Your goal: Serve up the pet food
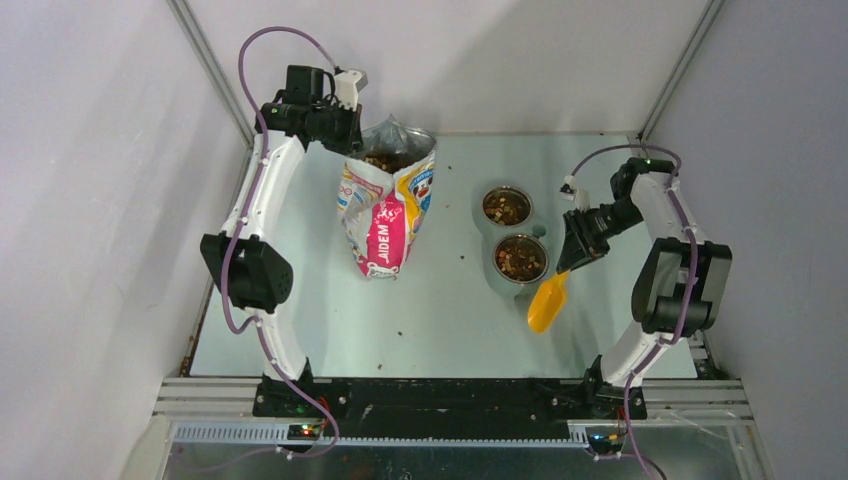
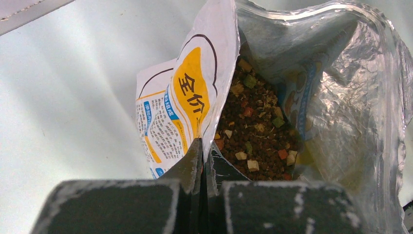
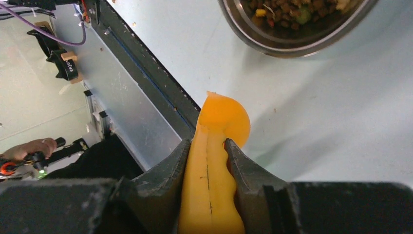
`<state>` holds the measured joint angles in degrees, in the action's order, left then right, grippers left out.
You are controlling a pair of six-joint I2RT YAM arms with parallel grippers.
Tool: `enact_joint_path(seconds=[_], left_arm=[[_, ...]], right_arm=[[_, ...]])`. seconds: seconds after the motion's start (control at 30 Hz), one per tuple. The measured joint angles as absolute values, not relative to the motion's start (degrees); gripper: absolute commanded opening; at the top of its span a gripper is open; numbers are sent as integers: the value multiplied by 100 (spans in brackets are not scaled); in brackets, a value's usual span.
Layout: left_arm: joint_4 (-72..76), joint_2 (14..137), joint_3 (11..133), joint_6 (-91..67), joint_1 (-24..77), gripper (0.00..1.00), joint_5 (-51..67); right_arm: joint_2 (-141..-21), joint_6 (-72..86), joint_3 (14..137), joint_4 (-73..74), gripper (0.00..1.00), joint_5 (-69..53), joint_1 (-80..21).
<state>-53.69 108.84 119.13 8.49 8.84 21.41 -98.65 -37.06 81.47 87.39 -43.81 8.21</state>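
The printed bag (image 1: pixel 385 215) stands open at the back left, with pet food (image 1: pixel 380 160) heaped inside it. My left gripper (image 1: pixel 348 140) is shut on the bag's top edge (image 2: pixel 214 97). In the left wrist view the gripper (image 2: pixel 205 146) pinches that edge beside the kibble (image 2: pixel 255 136). Two metal bowls (image 1: pixel 484 207) (image 1: pixel 497 262) at centre right hold pet food (image 1: pixel 521 259). My right gripper (image 1: pixel 575 262) is shut on the handle of the yellow scoop (image 1: pixel 548 303), just right of the near bowl. The right wrist view shows the gripper (image 3: pixel 208 146) around the handle (image 3: pixel 214 185), with the bowl's rim (image 3: pixel 292 46) above.
A few stray pellets (image 1: pixel 398 332) lie on the pale table in front of the bag. The black frame rail (image 1: pixel 450 395) runs along the near edge. Grey walls close in on both sides and behind.
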Motion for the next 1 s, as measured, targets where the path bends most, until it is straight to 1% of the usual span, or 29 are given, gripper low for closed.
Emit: enact_joint_path(seconds=[0.1,0.13,0.17,0.27,0.3,0.37,0.43,0.53,0.57,0.63,0.73,0.8,1.0], left_arm=[[-5369,10884,11913,851,884,3,2141],[-5369,10884,11913,851,884,3,2141],[-5369,10884,11913,851,884,3,2143],[-5369,10884,11913,854,884,3,2143],[-5369,10884,11913,854,884,3,2141],[-5369,10884,11913,854,884,3,2141],[-5369,10884,11913,856,884,3,2143],[-5369,10884,11913,858,884,3,2143],[-5369,10884,11913,858,884,3,2143],[-5369,10884,11913,858,884,3,2143],[-5369,10884,11913,858,884,3,2143],[-5369,10884,11913,858,884,3,2145],[-5363,10879,11902,858,884,3,2147]], right_arm=[[-10145,-3577,8106,8713,8,-4132,849],[-10294,-3507,8088,8678,12,-4023,873],[-10438,-3450,8062,8637,14,-3911,910],[-10820,-3295,7985,8514,23,-3673,1096],[-10888,-3264,7983,8490,28,-3634,1153],[-10978,-3205,7985,8429,35,-3603,1262],[-10995,-3162,7985,8403,40,-3590,1337],[-11026,-3118,7985,8409,45,-3590,1337],[-11056,-3085,7985,8409,49,-3588,1337],[-11107,-3024,7985,8405,52,-3566,1328],[-11124,-2971,7985,8396,54,-3494,1345],[-11124,-2928,7985,8399,58,-3450,1380],[-11120,-2862,8049,8407,63,-3275,1660]])
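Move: The right hand still holds the scoop, above the bare table where it will be set; that spot is roughly 4 cm back, 4 cm right and 14 cm below. The near bowl stands 3 cm ahead, 7 cm left and 10 cm below the hand, the far bowl 13 cm ahead and 9 cm left. From the left hand, the spot is some 26 cm back, 40 cm right and 26 cm below. Right hand sinks about 6 cm, sliding right beside the near bowl, opens off the scoop and draws farther right. ##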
